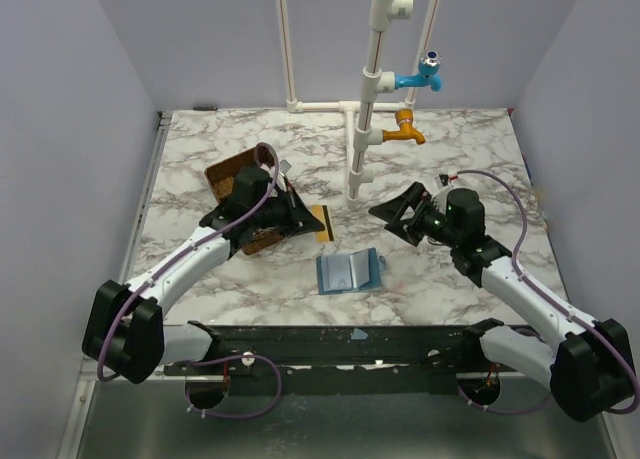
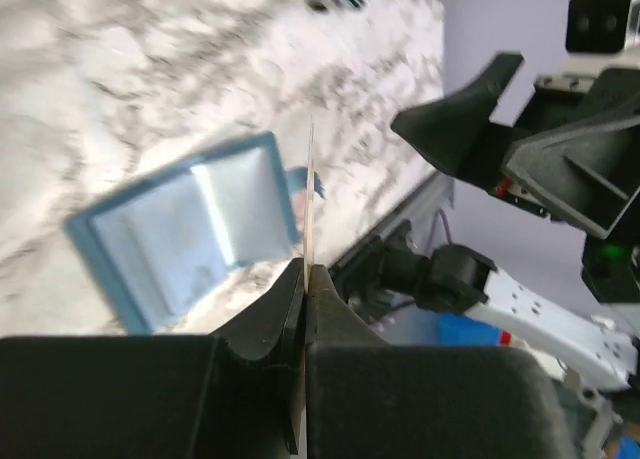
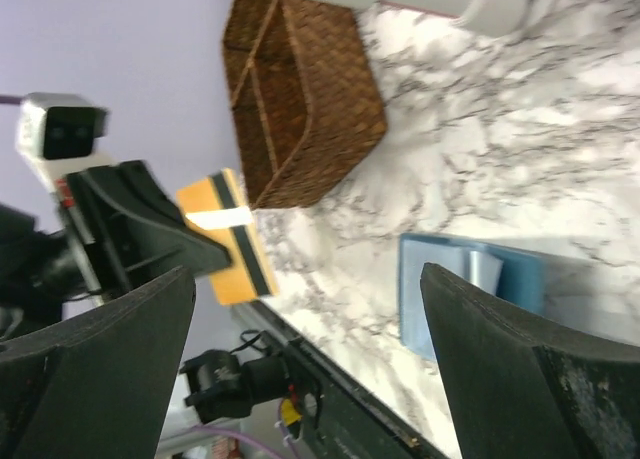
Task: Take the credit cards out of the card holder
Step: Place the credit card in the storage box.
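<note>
The blue card holder lies open and flat on the marble, near the front middle. A pale strip shows in one of its pockets. My left gripper hovers left of and behind the holder, shut on an orange credit card with a black stripe. The left wrist view shows that card edge-on, pinched between the jaws, with the holder below. My right gripper hangs open and empty to the right, facing the card; the holder lies in front of it and to its left.
A brown wicker divided tray stands behind the left gripper. A white pipe stand with a blue tap and an orange tap rises at the back middle. A black rail runs along the table's front edge.
</note>
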Tool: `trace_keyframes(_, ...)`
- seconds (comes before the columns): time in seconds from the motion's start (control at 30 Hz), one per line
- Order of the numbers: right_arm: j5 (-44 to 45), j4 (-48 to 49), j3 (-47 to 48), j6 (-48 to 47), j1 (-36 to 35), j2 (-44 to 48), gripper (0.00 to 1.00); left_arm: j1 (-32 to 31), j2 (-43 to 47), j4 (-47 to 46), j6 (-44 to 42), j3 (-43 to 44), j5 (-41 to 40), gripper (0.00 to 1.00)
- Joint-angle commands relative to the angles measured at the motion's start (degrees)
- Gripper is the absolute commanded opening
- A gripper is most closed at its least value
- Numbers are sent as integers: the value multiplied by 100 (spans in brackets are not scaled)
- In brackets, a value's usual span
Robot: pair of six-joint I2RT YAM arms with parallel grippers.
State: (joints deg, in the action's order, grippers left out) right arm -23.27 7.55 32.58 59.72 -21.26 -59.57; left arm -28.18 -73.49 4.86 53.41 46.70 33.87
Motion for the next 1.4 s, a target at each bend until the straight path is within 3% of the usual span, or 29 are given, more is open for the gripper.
trace_keyframes(0.0, 790, -720, 195, -532, 34, -81, 98, 475, 315, 1493, -813, 441, -1151, 0)
trace_keyframes(0.23, 830, -737, 279, -742, 34, -399, 98, 1231, -324, 1940, -1018, 1083, -1651, 0)
trace_keyframes(0.5, 832, -938, 458, -895, 35, -651, 98, 1538, -1734, 2290, -1218, 2324, -2076, 0)
trace_keyframes(0.7, 924, -1036, 582, -1048, 29, -675, 98, 1565, -2317, 2387, -1236, 2655, -2233, 0)
trace_keyframes(0.97, 885, -1045, 596, -1085, 31, -727, 98, 1578, -2482, 2204, -1199, 2478, -2039, 0)
trace_keyframes(1.07, 857, -1037, 623, -1100, 31, -726, 98, 1578, -2476, 2206, -1264, 2503, -2013, 10)
trace_keyframes(1.17, 841, -1065, 636, -1130, 31, -731, 98, 1579, -2391, 2245, -1353, 2522, -2046, 37)
trace_keyframes(1.27, 876, -1121, 660, -1166, 30, -714, 99, 1579, -2243, 2291, -1442, 2557, -2087, 54)
trace_keyframes(1.37, 948, -1190, 682, -1213, 27, -711, 99, 1575, -2072, 2407, -1554, 2637, -2137, 64)
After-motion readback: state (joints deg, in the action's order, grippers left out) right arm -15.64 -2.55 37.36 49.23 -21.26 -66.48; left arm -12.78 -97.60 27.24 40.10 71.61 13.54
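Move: The yellow card is already pinched in the left hand. The storage box's yellow-card compartment lies about 17 cm ahead of that hand, 8 cm to its left and 15 cm below. Silver cards lie some 9 cm left of that compartment and 4 cm nearer; black cards are about 8 cm left of it and 8 cm farther out. The open card holder is roughly 3 cm back from the left hand, 10 cm to its right and 17 cm lower. From the right hand, the compartment is about 16 cm ahead, 25 cm left, 16 cm below. The yellow card is carried by the left hand about 15 cm forward and 12 cm left, away from the card holder, then some 7 cm down towards the yellow-card compartment, the wrist swinging the fingers steeply downward. There the hand stops and the fingers open a bit over halfway, letting the card go. The empty right hand, still wide open, sinks about 5 cm and waits. ##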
